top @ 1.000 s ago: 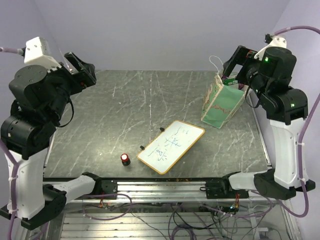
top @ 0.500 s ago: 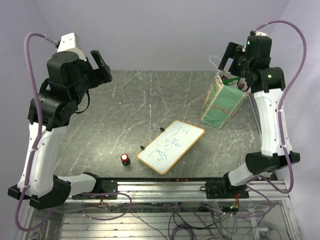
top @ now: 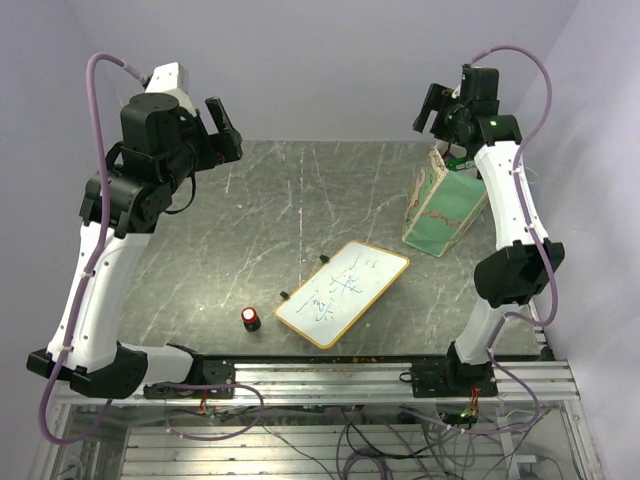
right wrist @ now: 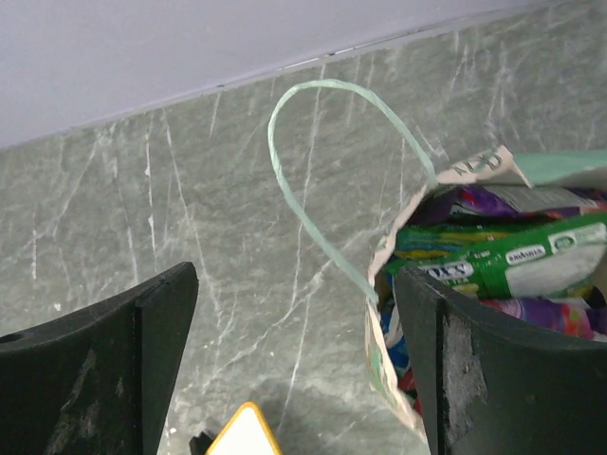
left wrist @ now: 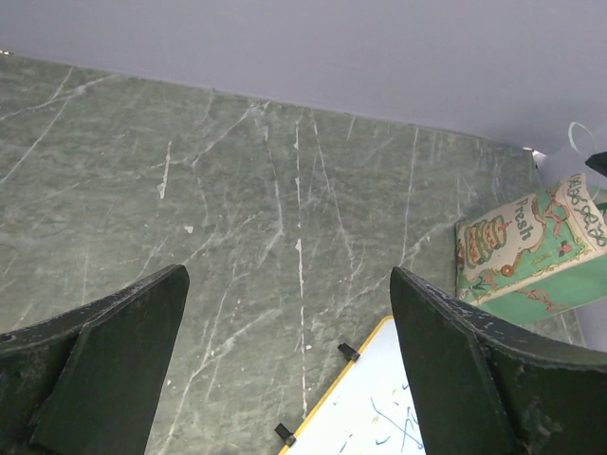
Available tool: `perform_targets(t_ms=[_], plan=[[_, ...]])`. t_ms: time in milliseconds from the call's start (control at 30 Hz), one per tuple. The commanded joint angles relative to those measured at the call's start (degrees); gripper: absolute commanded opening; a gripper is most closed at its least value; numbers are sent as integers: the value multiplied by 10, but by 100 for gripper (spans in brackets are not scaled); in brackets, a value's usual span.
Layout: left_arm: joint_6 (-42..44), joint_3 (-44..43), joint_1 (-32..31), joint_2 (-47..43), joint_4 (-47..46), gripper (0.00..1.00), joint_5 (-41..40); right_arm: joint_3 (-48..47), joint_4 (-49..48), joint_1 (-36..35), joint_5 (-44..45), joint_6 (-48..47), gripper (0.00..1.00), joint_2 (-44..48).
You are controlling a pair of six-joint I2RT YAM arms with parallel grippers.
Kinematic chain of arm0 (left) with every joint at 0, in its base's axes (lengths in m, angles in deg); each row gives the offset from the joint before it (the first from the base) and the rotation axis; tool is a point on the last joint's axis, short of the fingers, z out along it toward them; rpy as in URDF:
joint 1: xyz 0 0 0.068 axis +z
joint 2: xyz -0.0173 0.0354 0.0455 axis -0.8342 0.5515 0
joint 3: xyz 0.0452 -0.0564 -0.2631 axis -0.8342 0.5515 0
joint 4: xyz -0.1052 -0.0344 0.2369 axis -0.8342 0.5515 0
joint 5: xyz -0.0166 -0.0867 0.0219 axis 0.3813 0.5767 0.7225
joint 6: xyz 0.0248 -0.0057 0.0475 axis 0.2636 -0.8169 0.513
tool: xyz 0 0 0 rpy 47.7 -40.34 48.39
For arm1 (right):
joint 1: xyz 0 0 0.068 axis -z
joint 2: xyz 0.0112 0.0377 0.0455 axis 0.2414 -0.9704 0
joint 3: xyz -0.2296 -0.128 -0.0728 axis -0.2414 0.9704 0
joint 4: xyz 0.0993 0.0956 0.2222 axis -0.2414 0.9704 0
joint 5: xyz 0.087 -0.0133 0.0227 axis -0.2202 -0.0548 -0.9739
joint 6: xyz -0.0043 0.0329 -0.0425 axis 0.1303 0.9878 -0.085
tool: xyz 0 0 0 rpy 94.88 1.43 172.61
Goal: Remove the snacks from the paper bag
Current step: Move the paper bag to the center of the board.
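The green paper bag [top: 443, 205] stands at the back right of the table, tilted, with a reddish patterned band and a thin string handle [right wrist: 322, 171]. In the right wrist view its open mouth [right wrist: 493, 284] shows snacks inside: a green-and-white packet [right wrist: 517, 265] and purple multicoloured packets [right wrist: 512, 201]. My right gripper [top: 436, 108] is open and empty, just above the bag's mouth. My left gripper [top: 222, 135] is open and empty, raised over the table's back left. The bag also shows at the right in the left wrist view [left wrist: 526, 246].
A wood-framed whiteboard [top: 343, 291] with blue scribbles lies at the table's centre front. A small red-capped black cylinder [top: 250, 318] stands left of it. The grey marbled table [top: 270, 220] ends at the rear wall and the front rail.
Both arms have come down and stretched out from a folded pose. The right gripper moved down and left over the bag's mouth. The left gripper moved right and down. The bag has not moved.
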Motion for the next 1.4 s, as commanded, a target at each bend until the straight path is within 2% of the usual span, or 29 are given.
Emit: perform_targets(t_ms=[0, 167, 433, 500, 633, 667, 933, 1200, 1367], plan=[[15, -14, 8, 21, -29, 98, 25, -17, -57, 6, -27, -29, 84, -42], [16, -29, 15, 54, -37, 98, 50, -55, -65, 6, -30, -67, 76, -103], [-4, -45, 24, 90, -46, 97, 82, -159, -54, -22, -9, -124, 52, -192], [-15, -34, 25, 90, -49, 97, 83, -170, -63, -28, -10, -127, 40, -197], [-43, -12, 27, 90, -55, 96, 101, -174, -94, -42, -30, -113, 7, -204], [-51, -4, 27, 87, -60, 96, 108, -175, -102, -49, -36, -110, 2, -205], [-104, 55, 27, 34, -77, 100, 135, -189, -183, -97, -77, -67, 0, -227], [-112, 26, 28, 11, -8, 100, 140, -179, -277, -148, -94, -46, 0, -238], [-121, 50, 27, -38, 4, 99, 141, -191, -355, -184, -86, -66, 0, -264]])
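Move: Just ahead of the open right fingers stands the paper bag's near handle loop, about 8 cm forward, 4 cm to the left and 6 cm down. The bag's middle lies some 8 cm to the right of that hand, about 4 cm back and 20 cm below; the whiteboard is roughly 29 cm back, 21 cm left and 34 cm below. From the left hand, the loop is about 26 cm ahead, 40 cm right and 18 cm down. Reaching forward and down about 8 cm to the bag's handle loop, the right hand shuts fully and pinches the thin cord, rises a few centimetres, then hauls it some 18 cm left, turning about 20 degrees counter-clockwise as the fingers tip up. The left hand, open, dips forward and right about 5 cm, then draws back, rolling its left side down. ##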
